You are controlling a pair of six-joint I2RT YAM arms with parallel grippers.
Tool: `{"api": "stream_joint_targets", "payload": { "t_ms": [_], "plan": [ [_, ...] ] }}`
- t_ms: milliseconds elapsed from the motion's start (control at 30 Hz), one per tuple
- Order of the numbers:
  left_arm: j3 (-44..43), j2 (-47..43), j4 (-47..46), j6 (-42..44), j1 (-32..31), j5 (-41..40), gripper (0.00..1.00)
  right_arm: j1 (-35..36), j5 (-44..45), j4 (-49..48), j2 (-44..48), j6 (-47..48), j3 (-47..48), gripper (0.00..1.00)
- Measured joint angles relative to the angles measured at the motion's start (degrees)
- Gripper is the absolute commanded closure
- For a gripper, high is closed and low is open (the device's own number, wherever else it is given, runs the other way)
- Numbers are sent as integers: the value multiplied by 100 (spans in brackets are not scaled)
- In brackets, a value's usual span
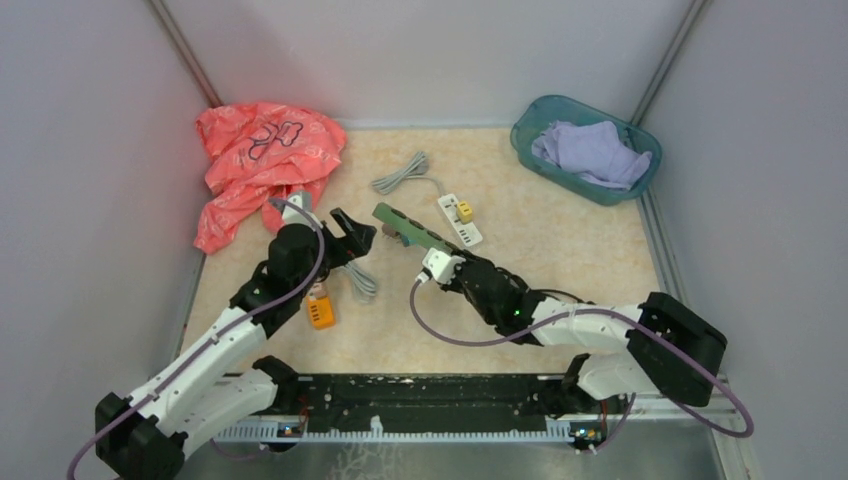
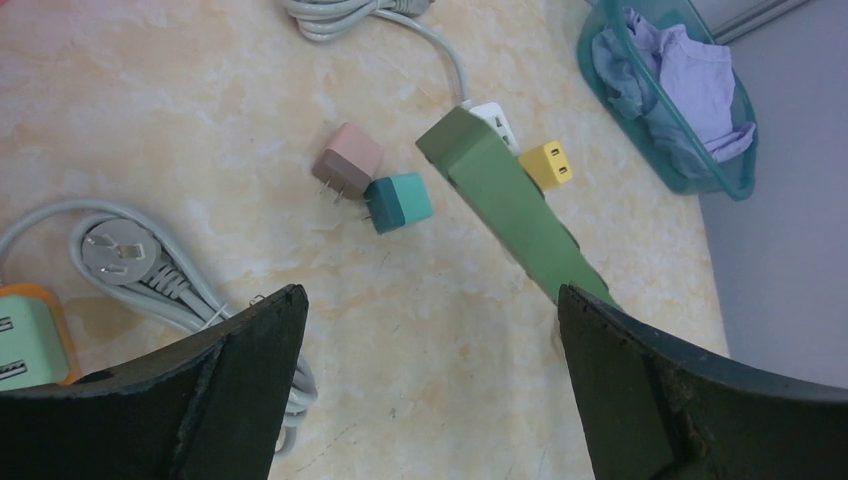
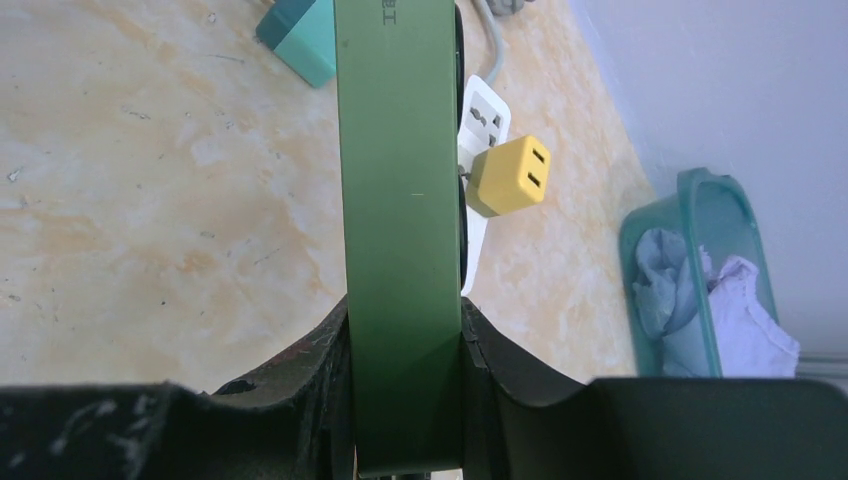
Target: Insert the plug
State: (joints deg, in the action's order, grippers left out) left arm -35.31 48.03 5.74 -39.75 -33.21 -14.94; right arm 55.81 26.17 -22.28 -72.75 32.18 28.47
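My right gripper (image 1: 438,262) is shut on one end of a long green power strip (image 1: 408,227) and holds it above the table; it fills the middle of the right wrist view (image 3: 400,200). Below it lie a pink plug (image 2: 345,160) and a teal plug (image 2: 398,202), loose on the table. A yellow plug (image 3: 510,175) sits in a white power strip (image 3: 483,115). My left gripper (image 1: 355,232) is open and empty, above bare table just left of the green strip (image 2: 510,205).
A grey cord with its plug (image 2: 120,255) and an orange-edged power strip (image 1: 320,308) lie under the left arm. A pink plastic bag (image 1: 265,150) is at the back left. A teal basket of cloth (image 1: 585,148) is at the back right.
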Motion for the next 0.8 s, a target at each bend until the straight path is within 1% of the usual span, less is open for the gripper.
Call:
{"api": "stream_joint_targets", "payload": {
  "t_ms": [200, 300, 433, 633, 800],
  "plan": [
    [-129, 345, -76, -323, 439, 684, 0, 533, 601, -579, -7, 400, -345, 100],
    [-127, 503, -142, -553, 546, 984, 0, 826, 887, -855, -68, 629, -463, 100],
    [-61, 643, -352, -892, 595, 1257, 0, 1121, 1292, -1344, -374, 1040, -560, 100],
    [101, 815, -542, -1346, 612, 1386, 2, 1445, 1937, -2531, -1078, 1917, -734, 100],
    [321, 905, -592, -1641, 638, 1394, 5, 1698, 2304, -3965, -1611, 2763, -1043, 100]
  ]
}}
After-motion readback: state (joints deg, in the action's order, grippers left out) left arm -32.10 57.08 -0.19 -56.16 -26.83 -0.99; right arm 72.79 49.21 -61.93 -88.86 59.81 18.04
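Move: The green strip's free end lies about 5 cm right of the open left hand, 3 cm ahead and 8 cm below; the pink adapter is level ahead, 7 cm right, the teal one 12 cm right and 2 cm back, both some 17 cm below. The right hand still grips the other end, the free end 17 cm left and 10 cm ahead at its height; the white strip lies 8 cm ahead, 2 cm right, 10 cm below. Right hand draws the green strip 4 cm back, rolling its sockets upward; open left sinks towards its end. ##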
